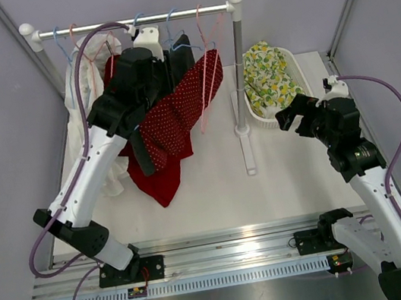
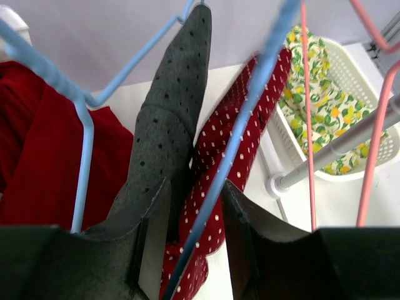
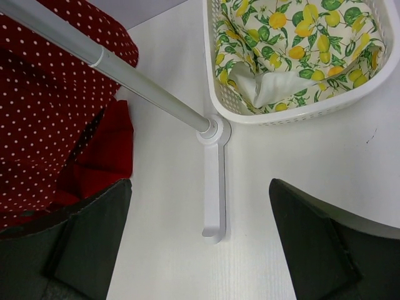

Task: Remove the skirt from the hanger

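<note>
The red skirt with white dots [image 1: 179, 111] hangs from the rail among other clothes; it also shows in the left wrist view [image 2: 240, 137] and the right wrist view [image 3: 44, 94]. My left gripper [image 2: 194, 187] is raised up at the rail, open, with a light blue hanger wire [image 2: 250, 106] running between its jaws without touching them; the dotted skirt hangs just behind. A dark grey dotted garment [image 2: 175, 106] is by its left finger. My right gripper [image 1: 292, 115] is open and empty above the table, right of the rack's post; it also shows in its own wrist view [image 3: 200, 184].
A plain red garment [image 1: 160, 176] hangs down to the table. A white garment [image 1: 78, 86] hangs at the left. Pink hangers [image 1: 205, 64] hang on the rail. The rack post [image 1: 239, 66] and its foot [image 3: 214, 187] stand mid-table. A white basket [image 3: 250, 115] holds lemon-print cloth [image 3: 294, 37].
</note>
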Robot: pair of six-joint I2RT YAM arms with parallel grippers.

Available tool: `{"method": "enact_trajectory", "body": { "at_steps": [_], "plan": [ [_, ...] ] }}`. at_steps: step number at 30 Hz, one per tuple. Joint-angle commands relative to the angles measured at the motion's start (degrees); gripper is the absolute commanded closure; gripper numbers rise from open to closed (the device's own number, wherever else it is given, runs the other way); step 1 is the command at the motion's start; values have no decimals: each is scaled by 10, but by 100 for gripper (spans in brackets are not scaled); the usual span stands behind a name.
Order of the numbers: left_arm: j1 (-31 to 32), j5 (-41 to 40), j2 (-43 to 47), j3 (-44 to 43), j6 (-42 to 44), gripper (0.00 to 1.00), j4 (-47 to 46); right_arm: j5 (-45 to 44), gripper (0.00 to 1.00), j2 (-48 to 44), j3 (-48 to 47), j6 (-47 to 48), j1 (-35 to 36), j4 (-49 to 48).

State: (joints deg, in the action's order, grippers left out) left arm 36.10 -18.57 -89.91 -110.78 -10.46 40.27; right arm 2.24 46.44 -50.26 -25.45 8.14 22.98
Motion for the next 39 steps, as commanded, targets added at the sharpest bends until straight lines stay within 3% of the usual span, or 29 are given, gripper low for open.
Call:
{"method": "enact_trajectory", "body": {
  "at_steps": [1,5,10,14,21,29,35,37,38,39],
  "plan": [
    [0,17,0,-76,10,100,10,30,1,-2,-14,22,0,-36],
    [11,25,1,-147,9,100,46,198,1,-9,-36,9,2,-146],
    [35,14,-4,-206,12,100,85,284,0,47,-148,12,40,-181],
    [42,0,9,-193,10,100,82,231,1,137,-252,72,182,-133],
    [46,-47,21,-182,7,100,88,153,1,246,-357,113,336,-103],
    [45,-36,63,-111,26,100,63,91,1,320,-399,134,424,-80],
    [45,29,36,-103,12,99,106,60,1,306,-365,131,429,-84],
    [45,34,34,-83,10,87,103,51,0,297,-355,134,429,-80],
    [45,40,35,-78,9,74,96,47,1,293,-353,135,429,-79],
    [45,43,34,-73,9,70,93,44,0,291,-348,137,429,-75]
  ]
}}
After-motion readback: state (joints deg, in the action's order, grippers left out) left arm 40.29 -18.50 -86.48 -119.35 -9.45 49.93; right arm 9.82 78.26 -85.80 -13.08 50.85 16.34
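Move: The left hand already grips the blue hanger; the red polka-dot skirt clipped on it hangs with its middle some 15 cm below that hand, 3 cm back and 2 cm right, the grey skirt 3 cm left, level front to back and 12 cm down, the empty pink hanger about 9 cm right, level front to back and 3 cm down. From the right hand the polka-dot skirt lies about 27 cm left, 5 cm ahead and slightly higher; the rail's right post stands 11 cm left and 10 cm ahead. The open right hand sweeps some 30 cm left to the polka-dot skirt, arching up about 19 cm and then sinking 7, drawing back 5 cm and turning about 55 degrees counter-clockwise so that its spread fingers face the cloth from the right. The left hand keeps its pinch on the blue hanger, lifts it about 9 cm while drawing back 4, then lets it down again by about 4. ##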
